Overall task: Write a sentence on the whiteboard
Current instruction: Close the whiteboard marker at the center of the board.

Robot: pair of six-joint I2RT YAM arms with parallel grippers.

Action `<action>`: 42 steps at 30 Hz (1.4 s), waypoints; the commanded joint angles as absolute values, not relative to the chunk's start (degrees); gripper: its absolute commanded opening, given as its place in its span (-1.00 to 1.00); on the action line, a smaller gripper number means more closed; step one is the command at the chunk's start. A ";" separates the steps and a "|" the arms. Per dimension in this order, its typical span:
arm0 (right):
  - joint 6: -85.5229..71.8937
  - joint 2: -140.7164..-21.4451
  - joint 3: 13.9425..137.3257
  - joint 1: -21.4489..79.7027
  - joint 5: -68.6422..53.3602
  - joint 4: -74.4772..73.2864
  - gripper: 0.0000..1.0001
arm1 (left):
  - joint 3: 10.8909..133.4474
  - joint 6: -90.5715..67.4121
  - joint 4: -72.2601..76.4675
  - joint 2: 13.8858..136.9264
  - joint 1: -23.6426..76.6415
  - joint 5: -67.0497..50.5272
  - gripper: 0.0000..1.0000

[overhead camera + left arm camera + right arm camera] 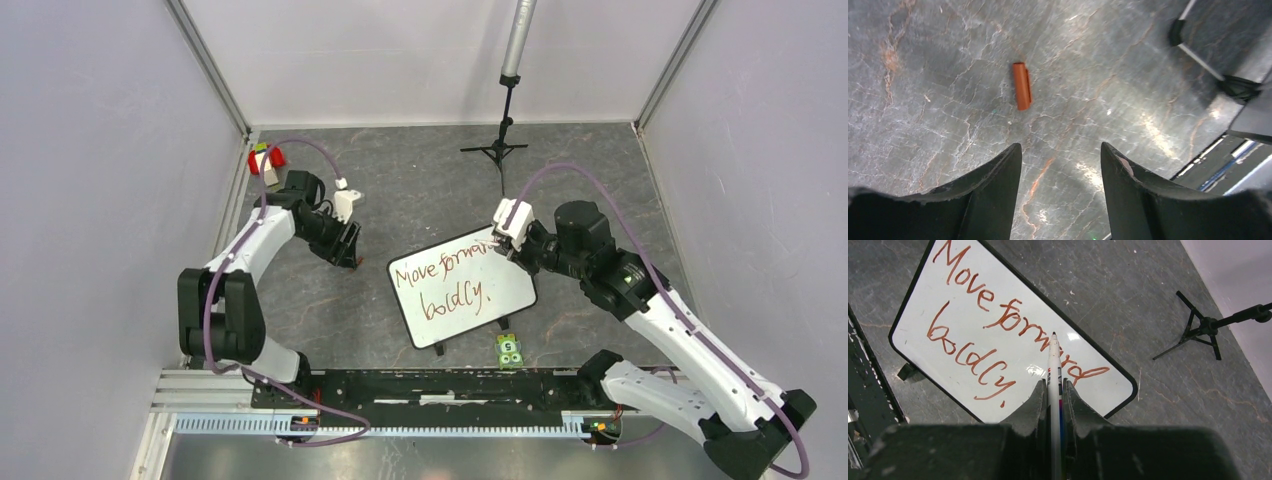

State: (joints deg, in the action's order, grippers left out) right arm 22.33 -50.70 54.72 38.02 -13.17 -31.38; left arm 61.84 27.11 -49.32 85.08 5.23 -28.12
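The whiteboard (440,325) stands tilted at mid-table, and the sentence (440,272) on it reads "Move forward boldly." in reddish-brown. My right gripper (510,243) is at the board's far right corner, shut on a white marker (1053,365). The marker tip points at the word "forward" in the sentence (1008,320) on the whiteboard (1093,390); I cannot tell if it touches. My left gripper (345,250) hangs left of the board, open and empty (1060,147). An orange marker cap (1022,86) lies on the table beyond its fingers.
A black tripod stand (497,150) rises at the back centre, also seen in the right wrist view (1198,330). A red, white and green block (265,158) sits at the far left corner. A small green tag (510,350) lies before the board, by the black rail (440,385).
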 commanded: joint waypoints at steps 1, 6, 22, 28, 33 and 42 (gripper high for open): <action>19.10 -52.01 59.00 36.05 -17.55 -28.42 -1.00 | 59.92 30.89 -42.98 87.35 5.87 -23.58 0.28; 18.40 -53.70 60.82 34.27 -19.26 -28.91 -0.99 | 57.36 30.17 -39.04 89.60 8.28 -20.42 0.22; 17.29 -56.76 62.18 32.46 -20.97 -29.44 -0.98 | 55.72 27.12 -29.97 97.52 14.25 -8.23 0.00; 17.50 -57.41 61.89 32.43 -21.32 -28.70 -0.97 | 56.30 27.41 -32.54 97.66 12.06 -12.13 -0.40; 15.73 -58.48 62.08 32.46 -24.97 -26.63 -0.96 | 58.14 28.11 -36.80 91.53 10.55 -18.32 -0.85; 11.51 -59.45 65.28 32.34 -29.62 -22.63 -0.96 | 79.48 32.26 -59.65 76.44 12.68 -29.22 -0.95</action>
State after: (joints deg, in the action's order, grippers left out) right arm 14.52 -59.88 61.17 32.56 -26.13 -27.35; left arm 67.09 27.97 -46.83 83.24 10.63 -21.17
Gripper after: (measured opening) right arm 0.147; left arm 0.060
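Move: The red marker cap lies on the table about 8 cm below the left hand, some 3 cm ahead and level with it sideways. The whiteboard's middle is roughly 25 cm to that hand's right, 3 cm back and 5 cm lower. From the right hand, still holding the open marker, the cap is about 33 cm left, 6 cm ahead and 24 cm down; the whiteboard's middle is 8 cm left, level fore and aft, 20 cm below, and the green toy 14 cm back, 3 cm right, 23 cm down. The left hand, fingers open, sinks about 8 cm onto the red cap while easing some 3 cm forward and tilting nearly 20 degrees, shuts its fingers on the cap near one end, then lifts it quickly by about 11 cm, tipping back as it rises. Meanwhile the right hand keeps its grip on the uncapped marker and drifts above the whiteboard, first about 2 cm forward and up, then about 2 cm left towards the cap with a slight turn of the wrist. ##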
